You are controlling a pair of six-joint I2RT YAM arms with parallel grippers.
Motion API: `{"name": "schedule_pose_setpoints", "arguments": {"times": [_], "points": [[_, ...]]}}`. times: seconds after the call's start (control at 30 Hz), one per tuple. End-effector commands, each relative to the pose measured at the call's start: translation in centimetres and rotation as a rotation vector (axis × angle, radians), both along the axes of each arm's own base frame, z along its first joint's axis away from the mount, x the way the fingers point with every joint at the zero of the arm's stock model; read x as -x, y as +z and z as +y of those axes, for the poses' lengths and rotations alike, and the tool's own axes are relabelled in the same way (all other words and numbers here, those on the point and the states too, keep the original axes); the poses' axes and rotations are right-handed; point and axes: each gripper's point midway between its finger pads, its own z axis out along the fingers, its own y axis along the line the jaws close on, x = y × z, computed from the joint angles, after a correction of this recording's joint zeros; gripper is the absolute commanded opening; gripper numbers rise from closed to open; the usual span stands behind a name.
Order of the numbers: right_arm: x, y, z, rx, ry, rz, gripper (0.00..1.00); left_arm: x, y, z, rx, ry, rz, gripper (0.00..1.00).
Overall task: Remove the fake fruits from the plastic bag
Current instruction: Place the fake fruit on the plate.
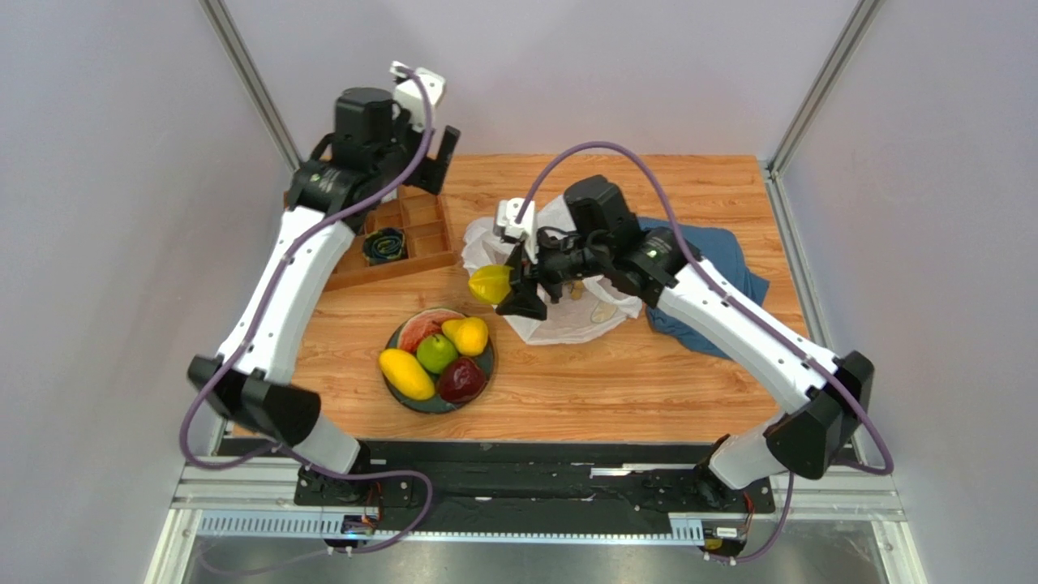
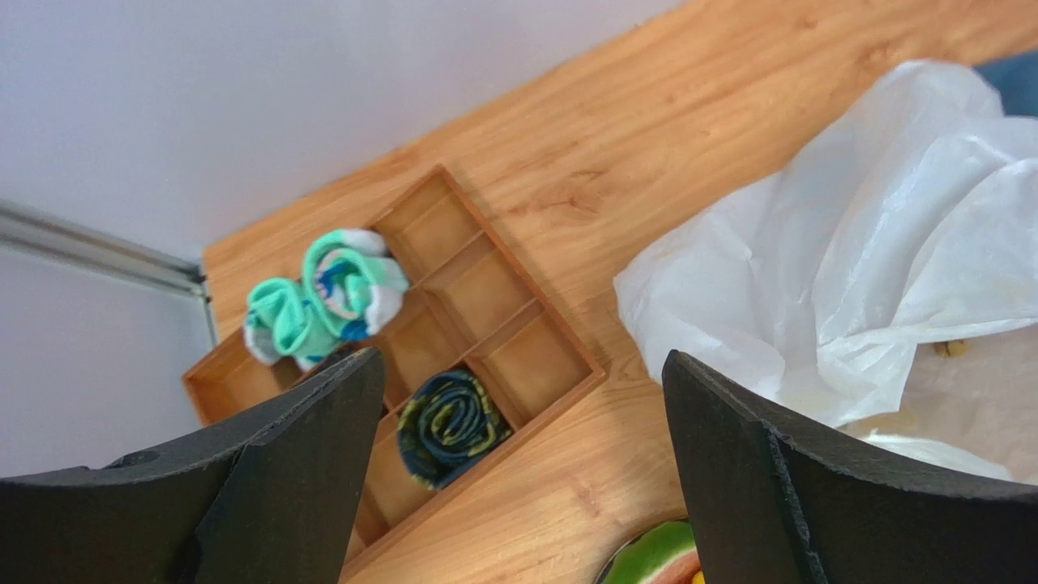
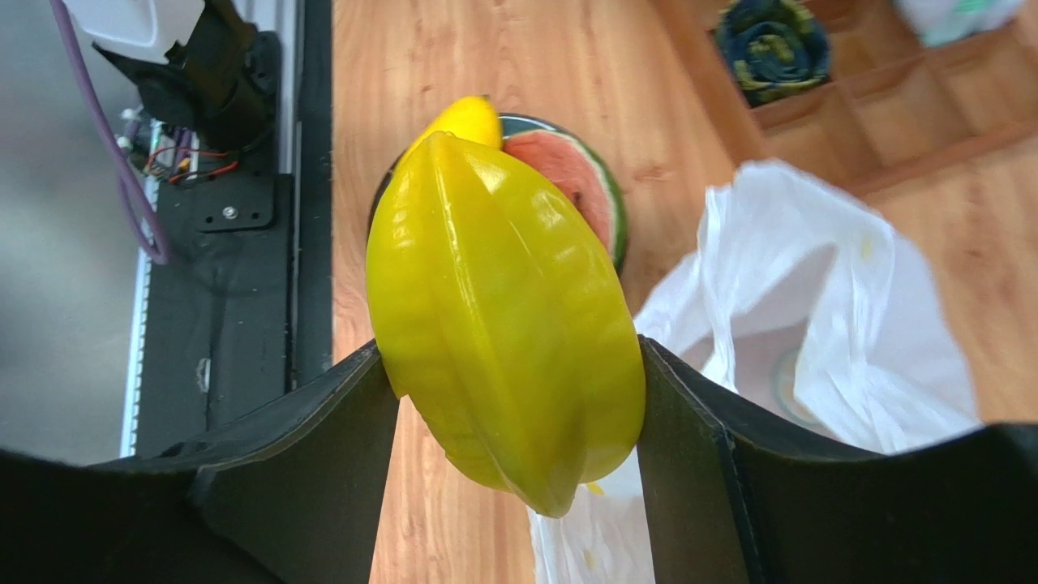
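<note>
My right gripper (image 1: 518,292) is shut on a yellow ribbed fake fruit (image 1: 490,284), holding it in the air just left of the white plastic bag (image 1: 573,310). In the right wrist view the fruit (image 3: 506,316) fills the gap between the fingers, with the bag's open mouth (image 3: 829,316) behind it. A dark plate (image 1: 429,408) holds a watermelon slice (image 1: 420,329), a yellow mango (image 1: 406,374), a green apple (image 1: 436,353), a dark red fruit (image 1: 461,380) and a yellow pear-like piece (image 1: 468,335). My left gripper (image 2: 522,365) hangs open and empty, high over the table's back left (image 1: 436,158).
A wooden compartment tray (image 1: 408,250) stands at the back left, with a dark rolled item (image 2: 448,420) and a teal-and-white one (image 2: 323,298) in it. A blue cloth (image 1: 719,274) lies beside the bag, to its right. Grey walls close in the table.
</note>
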Motion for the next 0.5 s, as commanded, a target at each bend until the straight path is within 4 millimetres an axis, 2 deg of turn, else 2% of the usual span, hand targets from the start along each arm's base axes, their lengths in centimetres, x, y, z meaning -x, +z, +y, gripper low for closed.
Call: {"name": "schedule_pose_setpoints", "arguments": {"times": [0.0, 0.07, 0.17, 0.2, 0.3, 0.47], "points": [[0.2, -2.2, 2.9, 0.028, 0.033, 0.088, 0.46, 3.2, 1.9, 4.1, 0.061, 0.085, -0.028, 0.93], [0.0, -3.7, 3.5, 0.046, 0.007, 0.163, 0.45, 4.5, 1.5, 5.8, 0.085, 0.121, -0.021, 0.92], [-0.3, -7.9, 4.0, 0.080, -0.088, 0.325, 0.43, 6.0, 1.0, 7.6, 0.115, 0.159, -0.013, 0.92], [0.0, -8.6, 4.1, 0.085, -0.094, 0.354, 0.42, 6.3, 0.8, 8.0, 0.117, 0.168, -0.013, 0.92], [0.5, -11.9, 3.7, 0.129, -0.165, 0.448, 0.42, 7.4, 0.4, 8.9, 0.109, 0.181, -0.016, 0.92], [0.9, -15.2, 2.9, 0.191, -0.208, 0.512, 0.43, 8.8, -0.4, 8.9, 0.134, 0.168, 0.003, 0.92]]}}
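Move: The right hand holds the yellow star fruit. The plate's middle lies about 10 cm to its left, 3 cm back and 26 cm below. On the plate, the pear is some 6 cm left and level, the dark red apple 6 cm left and 6 cm back, both about 23 cm down. The bag is around 10 cm ahead and 9 cm to the right. From the left hand, the plate is roughly 21 cm back, 1 cm right and 32 cm down. Right hand sinks about 15 cm towards the plate, star fruit gripped, wrist rolling; left hand swings left and back. ##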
